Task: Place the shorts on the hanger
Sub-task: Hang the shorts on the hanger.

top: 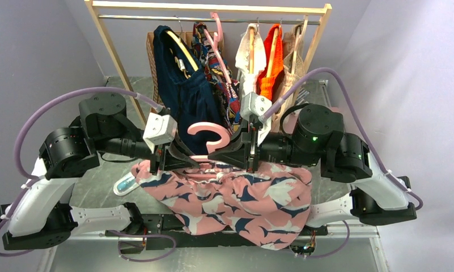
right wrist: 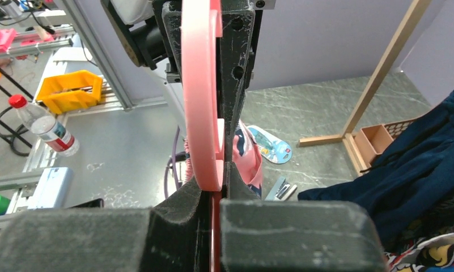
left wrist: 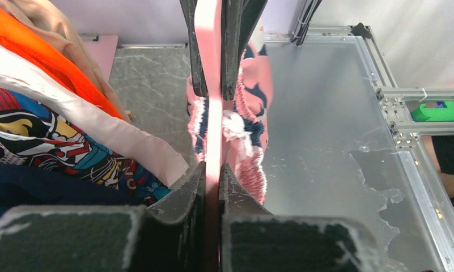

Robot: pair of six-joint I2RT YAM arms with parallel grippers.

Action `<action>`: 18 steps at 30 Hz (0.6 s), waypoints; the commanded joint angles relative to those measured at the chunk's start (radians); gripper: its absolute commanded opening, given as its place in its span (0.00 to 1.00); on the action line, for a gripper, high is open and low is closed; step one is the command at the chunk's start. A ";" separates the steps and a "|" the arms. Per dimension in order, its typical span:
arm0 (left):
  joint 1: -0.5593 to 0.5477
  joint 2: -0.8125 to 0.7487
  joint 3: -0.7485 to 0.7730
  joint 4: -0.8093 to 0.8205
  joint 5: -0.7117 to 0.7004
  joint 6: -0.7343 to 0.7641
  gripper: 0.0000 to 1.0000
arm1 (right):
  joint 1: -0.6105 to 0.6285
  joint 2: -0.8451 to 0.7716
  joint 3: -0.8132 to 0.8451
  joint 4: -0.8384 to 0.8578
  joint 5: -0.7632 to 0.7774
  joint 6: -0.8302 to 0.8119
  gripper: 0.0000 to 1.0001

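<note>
The pale-pink hanger is held level between my two arms, hook up, in front of the clothes rail. The pink shorts with navy and white print hang from it over the table's near edge. My left gripper is shut on the hanger near its middle; in the left wrist view the pink bar runs between the closed jaws of that gripper, with the gathered waistband beside it. My right gripper is shut on the hanger near its hook, and the right gripper's fingertips clamp pink plastic.
A wooden clothes rack stands behind, hung with a navy garment, a multicolour patterned one and an orange one. A small blue-and-white object lies on the table at left. A brown basket sits by the rack's foot.
</note>
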 commanded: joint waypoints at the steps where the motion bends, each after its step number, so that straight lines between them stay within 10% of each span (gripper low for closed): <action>1: 0.003 -0.019 -0.006 0.028 -0.017 0.007 0.07 | 0.004 0.001 0.034 0.053 -0.049 0.023 0.00; 4: 0.003 -0.041 -0.024 0.049 -0.031 0.003 0.07 | 0.004 0.004 0.048 0.025 -0.052 0.029 0.02; 10: 0.003 -0.072 -0.040 0.061 -0.049 0.005 0.07 | 0.004 -0.004 0.078 -0.061 -0.005 0.045 0.47; 18: 0.003 -0.088 -0.041 0.082 -0.027 -0.008 0.07 | 0.004 0.025 0.130 -0.211 0.069 0.028 0.55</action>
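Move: Between the nearly shut left fingers runs the bar of the pink hanger; its neck lies about 5 cm to the right, 1 cm ahead and 2 cm higher. The right fingers already grip that neck, its middle about 1 cm to their left. From the right hand, the shorts hang some 14 cm below, 2 cm back and 3 cm to the right; the hanging navy trousers are roughly 27 cm ahead, 7 cm left and 12 cm lower. Taking over the hanger, the left hand tightens its nearly shut fingers on the bar and draws it about 1.5 cm left. Once that grip is set, the right hand opens to about half, lets go of the neck and backs off some 2 cm to the right, away from the left hand. ##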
